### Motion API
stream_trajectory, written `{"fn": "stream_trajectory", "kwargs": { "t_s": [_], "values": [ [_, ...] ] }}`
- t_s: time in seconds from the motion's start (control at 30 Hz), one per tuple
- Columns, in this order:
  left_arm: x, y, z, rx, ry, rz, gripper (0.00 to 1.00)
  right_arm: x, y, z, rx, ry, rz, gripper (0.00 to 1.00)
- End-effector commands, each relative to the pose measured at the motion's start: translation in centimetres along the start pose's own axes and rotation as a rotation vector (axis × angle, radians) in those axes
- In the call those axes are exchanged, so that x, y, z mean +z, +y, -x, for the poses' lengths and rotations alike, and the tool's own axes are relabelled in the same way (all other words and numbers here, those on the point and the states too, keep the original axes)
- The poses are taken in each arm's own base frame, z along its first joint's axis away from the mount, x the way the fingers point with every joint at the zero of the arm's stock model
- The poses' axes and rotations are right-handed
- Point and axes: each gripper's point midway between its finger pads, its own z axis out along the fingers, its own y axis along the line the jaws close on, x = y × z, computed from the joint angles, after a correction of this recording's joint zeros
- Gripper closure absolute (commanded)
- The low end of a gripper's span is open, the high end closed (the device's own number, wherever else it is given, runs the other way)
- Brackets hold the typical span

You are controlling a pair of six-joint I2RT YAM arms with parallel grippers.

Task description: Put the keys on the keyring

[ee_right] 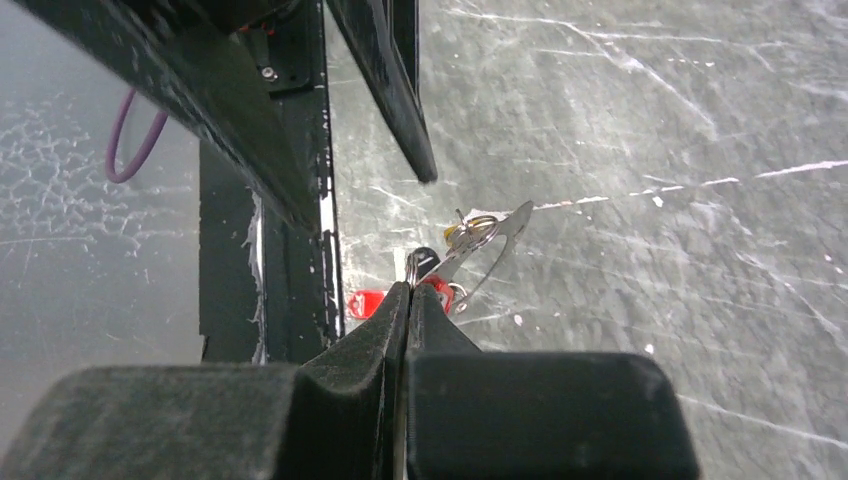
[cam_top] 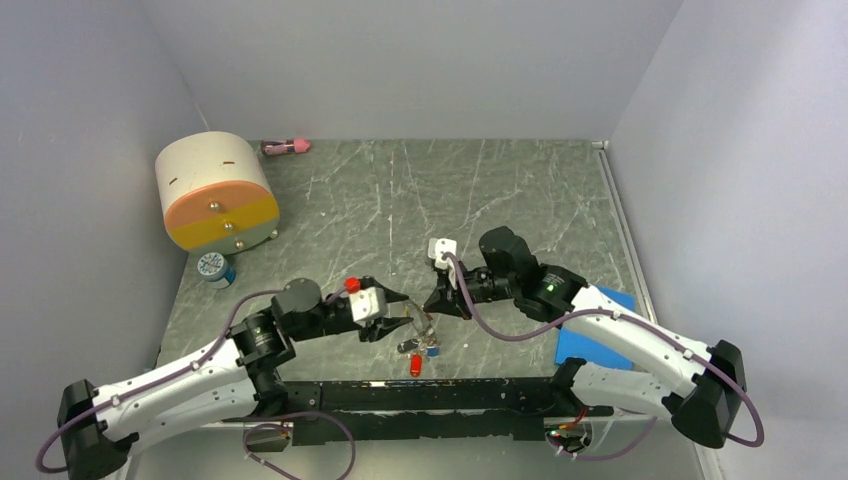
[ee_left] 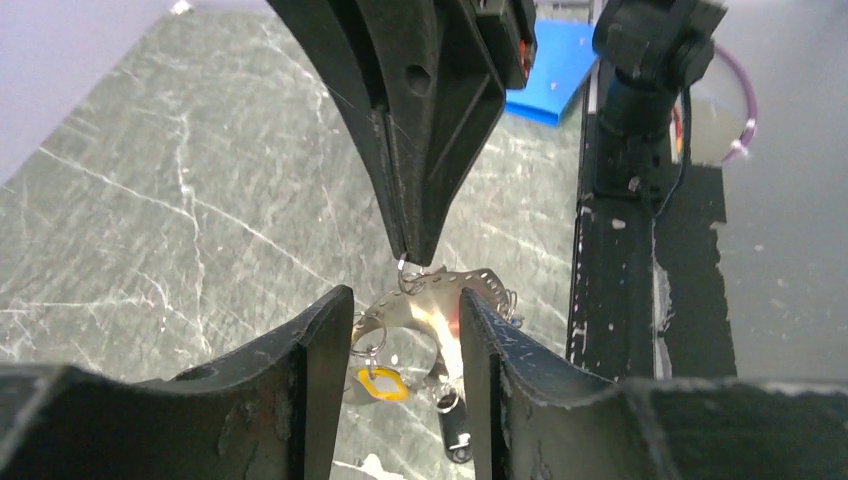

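The keyring (ee_left: 425, 312), a pale metal plate with a row of small holes, hangs well above the table between my two grippers. My right gripper (ee_right: 410, 287) is shut on a small wire ring at the plate's top edge. My left gripper (ee_left: 402, 298) is open, one finger on each side of the plate. A yellow-headed key (ee_left: 383, 383) and a dark key (ee_left: 455, 425) dangle from the plate. One red-headed key (ee_right: 367, 303) hangs there too. In the top view the keyring (cam_top: 420, 326) sits between the left gripper (cam_top: 398, 318) and the right gripper (cam_top: 431, 303).
A cream-and-orange drum (cam_top: 215, 190) stands at the back left, with a small blue-capped bottle (cam_top: 215, 268) in front of it. A pink object (cam_top: 285, 147) lies by the back wall. A blue pad (cam_top: 590, 335) lies under the right arm. A black rail (cam_top: 430, 395) runs along the near edge.
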Motion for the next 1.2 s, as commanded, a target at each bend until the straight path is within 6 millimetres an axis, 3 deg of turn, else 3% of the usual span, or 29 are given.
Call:
{"fn": "stream_trajectory", "kwargs": {
  "t_s": [0.0, 0.57, 0.77, 1.03, 1.17],
  "values": [
    [0.6, -0.3, -0.4, 0.057, 0.105, -0.065, 0.54, -1.1, -0.9, 2.0, -0.046, 0.038, -0.050, 1.00],
    [1.8, 0.5, -0.4, 0.079, 0.141, -0.056, 0.58, 0.4, -0.4, 2.7, -0.087, 0.167, -0.018, 1.00],
    [2.5, 0.5, -0.6, 0.076, 0.145, -0.066, 0.71, 0.7, 0.0, 3.2, -0.094, 0.145, 0.003, 1.00],
    [3.3, 0.4, -0.2, 0.075, 0.118, -0.087, 0.78, 0.9, 0.2, 3.1, -0.093, 0.143, 0.009, 1.00],
    [3.3, 0.4, -0.1, 0.077, 0.111, -0.086, 0.94, 1.0, 0.0, 2.8, -0.089, 0.152, 0.005, 1.00]
  ]
}}
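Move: The keyring's wire loop, held in the right fingertips with the keys hanging from it, lies about 3 cm to the left hand's right, 1 cm ahead and 4 cm below; from the right hand it is roughly 1 cm left and 1 cm below. The shiny metal plate hangs some 4 cm under the loop and about 1 cm back of it. The red key is far lower, about 18 cm below the left hand, 3 cm back and 1 cm right. The keyring's loop stays pinched in the shut right fingers, which make a brief forward bob of under 1 cm, ease about 1 cm left towards the other hand and tip down some 10 degrees. The half-open left hand comes down about 3.5 cm and 2 cm right to the loop, drifting slightly forward, fingers tipping downward, then nearly closes to pinch the loop right at the right fingertips. ##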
